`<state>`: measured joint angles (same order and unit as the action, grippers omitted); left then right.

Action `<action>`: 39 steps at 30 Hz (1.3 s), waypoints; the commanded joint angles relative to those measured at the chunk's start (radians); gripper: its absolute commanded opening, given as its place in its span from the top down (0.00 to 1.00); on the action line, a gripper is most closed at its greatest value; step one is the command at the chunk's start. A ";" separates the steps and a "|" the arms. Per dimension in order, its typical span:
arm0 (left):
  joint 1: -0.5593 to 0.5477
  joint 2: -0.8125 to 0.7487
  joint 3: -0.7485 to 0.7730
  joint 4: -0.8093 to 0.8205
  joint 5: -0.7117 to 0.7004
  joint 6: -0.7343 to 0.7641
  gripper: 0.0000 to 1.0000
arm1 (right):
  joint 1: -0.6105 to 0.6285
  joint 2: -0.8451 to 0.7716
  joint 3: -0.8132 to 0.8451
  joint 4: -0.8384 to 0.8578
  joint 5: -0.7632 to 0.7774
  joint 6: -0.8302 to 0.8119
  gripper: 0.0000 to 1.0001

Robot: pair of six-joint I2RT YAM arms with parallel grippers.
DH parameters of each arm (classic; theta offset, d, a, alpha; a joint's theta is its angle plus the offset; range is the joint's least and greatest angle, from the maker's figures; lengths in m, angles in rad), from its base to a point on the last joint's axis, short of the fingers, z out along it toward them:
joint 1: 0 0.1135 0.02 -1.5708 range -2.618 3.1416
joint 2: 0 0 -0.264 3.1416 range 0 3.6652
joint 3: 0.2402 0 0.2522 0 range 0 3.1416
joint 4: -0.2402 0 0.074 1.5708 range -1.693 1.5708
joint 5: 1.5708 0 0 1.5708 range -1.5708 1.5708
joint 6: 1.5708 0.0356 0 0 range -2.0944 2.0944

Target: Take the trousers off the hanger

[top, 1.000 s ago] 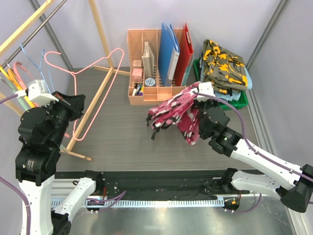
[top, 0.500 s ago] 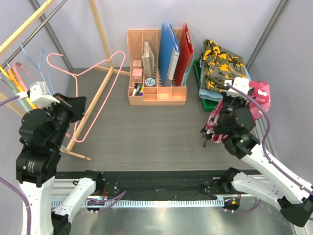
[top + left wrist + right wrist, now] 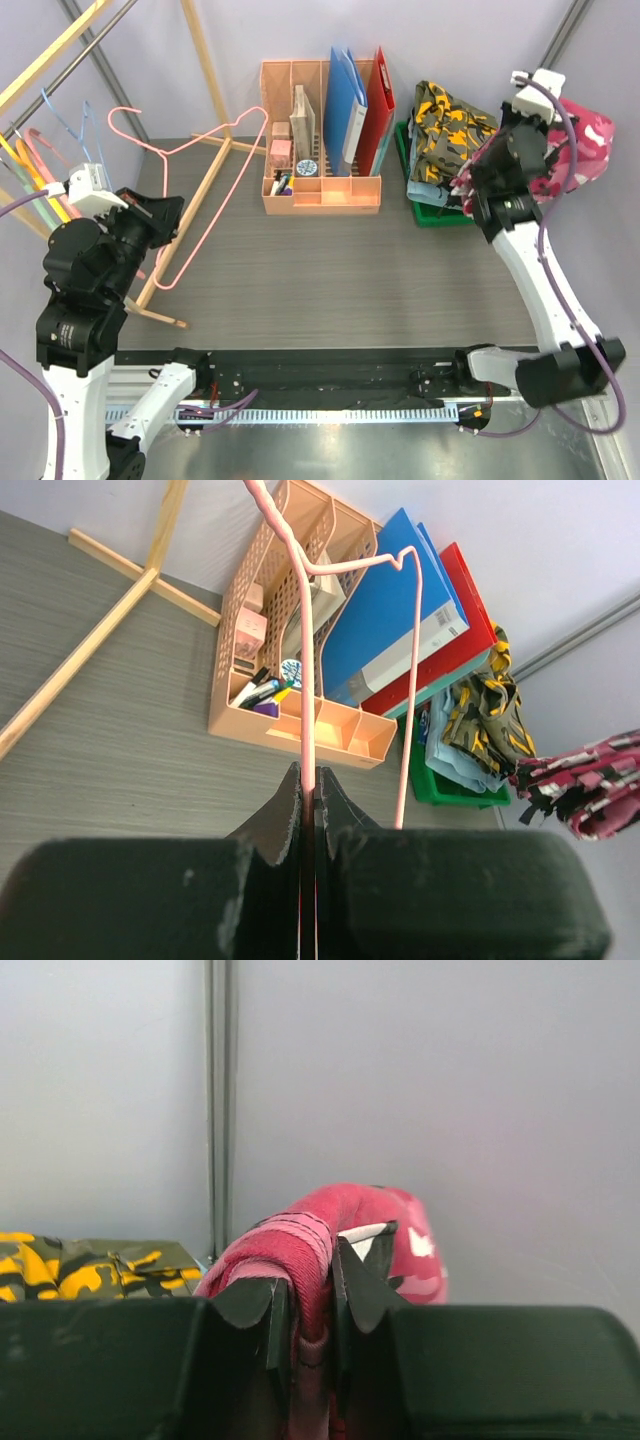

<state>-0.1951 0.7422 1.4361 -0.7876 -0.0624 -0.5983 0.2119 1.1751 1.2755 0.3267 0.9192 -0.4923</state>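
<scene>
The pink camouflage trousers [image 3: 585, 140] hang bunched at the far right, beside the wall, with my right gripper [image 3: 548, 140] shut on a fold of them. In the right wrist view the red-pink cloth [image 3: 300, 1245] is pinched between the fingers of that gripper [image 3: 310, 1285]. The empty pink wire hanger [image 3: 212, 200] is held up at the left by my left gripper [image 3: 170, 215], whose jaws [image 3: 311, 780] are shut on its wire [image 3: 305, 660]. Yellow-olive camouflage trousers [image 3: 455, 125] top a pile over light blue ones [image 3: 430, 190] in a green bin [image 3: 440, 217].
A peach desk organiser [image 3: 320, 195] with a blue folder [image 3: 342, 100] and a red folder [image 3: 378, 100] stands at the back centre. A wooden rack frame [image 3: 205, 165] and a rail with several coloured hangers [image 3: 40, 170] fill the left side.
My right arm has swung the pink trousers from over the table's middle up to the far right, past the green bin. The left arm and hanger shifted only slightly.
</scene>
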 commanded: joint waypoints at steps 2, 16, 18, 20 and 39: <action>0.002 0.037 0.009 0.077 0.021 0.011 1.00 | -0.080 0.231 0.224 0.100 -0.259 0.156 0.99; 0.003 0.152 0.018 0.149 -0.031 0.069 1.00 | -0.124 1.156 1.135 -0.036 -0.549 0.345 0.90; 0.002 0.166 0.000 0.168 -0.027 0.069 1.00 | -0.124 1.236 1.218 -0.126 -0.556 0.383 0.89; 0.003 0.171 -0.020 0.179 -0.014 0.063 1.00 | -0.124 1.218 1.161 -0.115 -0.583 0.426 0.88; 0.002 0.114 -0.045 0.149 0.007 0.023 1.00 | -0.121 0.612 0.859 -0.862 -0.441 0.615 0.00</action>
<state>-0.1951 0.8703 1.3586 -0.6567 -0.0742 -0.5598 0.0830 2.0075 2.2223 -0.3809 0.4351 0.0578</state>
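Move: The right hand still holds the pink camouflage trousers; the green tray they go to lies about 23 cm ahead, 13 cm to its left and 40 cm below. The yellow camouflage trousers lie in the tray, some 26 cm ahead, 12 cm left, 34 cm down, and the red binder stands roughly 26 cm ahead and 32 cm left. From the left hand, still holding the pink hanger, the tray is about 37 cm ahead and 70 cm right. Right hand swings the trousers some 35 cm forward, down onto the pile, opens, retreats; left edges the hanger forward. ##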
